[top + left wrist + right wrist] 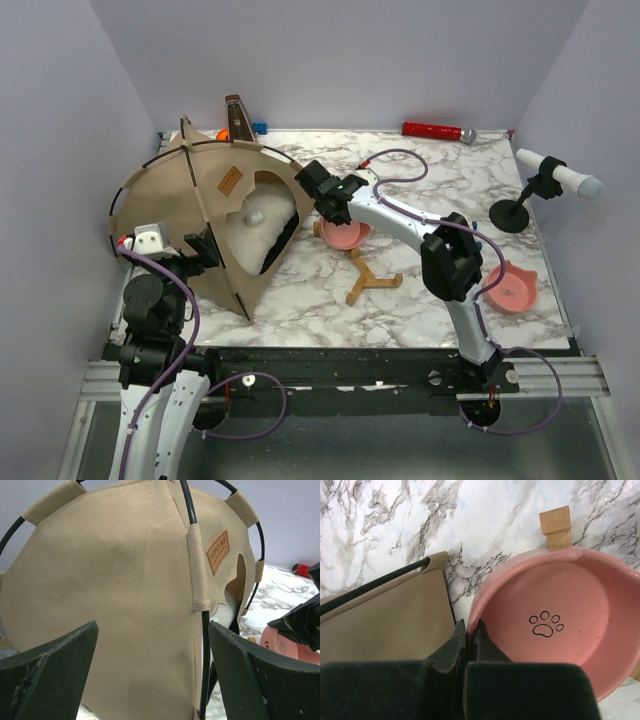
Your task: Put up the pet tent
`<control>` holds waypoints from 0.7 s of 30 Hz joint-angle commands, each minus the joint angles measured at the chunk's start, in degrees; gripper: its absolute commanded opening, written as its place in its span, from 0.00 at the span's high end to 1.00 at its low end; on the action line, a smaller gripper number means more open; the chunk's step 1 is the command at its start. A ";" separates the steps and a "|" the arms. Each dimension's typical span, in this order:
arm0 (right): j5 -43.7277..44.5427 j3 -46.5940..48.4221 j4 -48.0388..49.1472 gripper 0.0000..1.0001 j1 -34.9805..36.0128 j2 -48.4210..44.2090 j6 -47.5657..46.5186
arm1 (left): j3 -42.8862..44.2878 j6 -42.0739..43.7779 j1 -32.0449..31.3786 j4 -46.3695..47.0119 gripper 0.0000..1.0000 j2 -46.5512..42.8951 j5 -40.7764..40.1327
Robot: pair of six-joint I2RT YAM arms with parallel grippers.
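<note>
The pet tent [200, 200] stands at the table's left, tan fabric on thin black poles, with a brown label and an arched doorway facing right. A white pillow [255, 235] lies inside. My left gripper [205, 250] is open at the tent's near side; in the left wrist view its jaws [152, 630] stand wide apart before the tan wall [125, 580] and a black pole [204, 655]. My right gripper [325, 210] is by the doorway, shut [468, 625] on the rim of a pink bowl [555, 645] beside the tent's edge [380, 620].
A wooden Y-shaped stand [370, 283] lies mid-table near the held pink bowl [348, 237]. A second pink bowl [510, 290] sits at the right. A red cylinder [432, 130] lies at the back edge, and a black stand with a white roller [545, 185] is at the far right.
</note>
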 commanded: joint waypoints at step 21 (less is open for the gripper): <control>7.64 -4.02 7.73 0.36 0.82 -2.74 -9.61 | -0.61 1.11 -0.19 0.67 0.01 -0.55 -1.41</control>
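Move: I still pinch the pink bowl by its left rim in my right hand; its middle is about 5 cm right of my fingers, 3 cm back and 3 cm below. The first wooden stand is right under it, some 6 cm below my hand, 4 cm right and 3 cm back. The tent's near corner is about 6 cm ahead, 1 cm left; the second wooden stand 11 cm right and 14 cm back. From my left hand the bowl is roughly 16 cm ahead, 32 cm right. With my right hand I lower the bowl onto the first wooden stand, sinking about 2.5 cm and edging forward some 1 cm beside the tent corner. On the way down I open my fingers to a bit over half, letting go of the rim, then start to rise with one finger still over the bowl's inside and the other outside its left rim. ##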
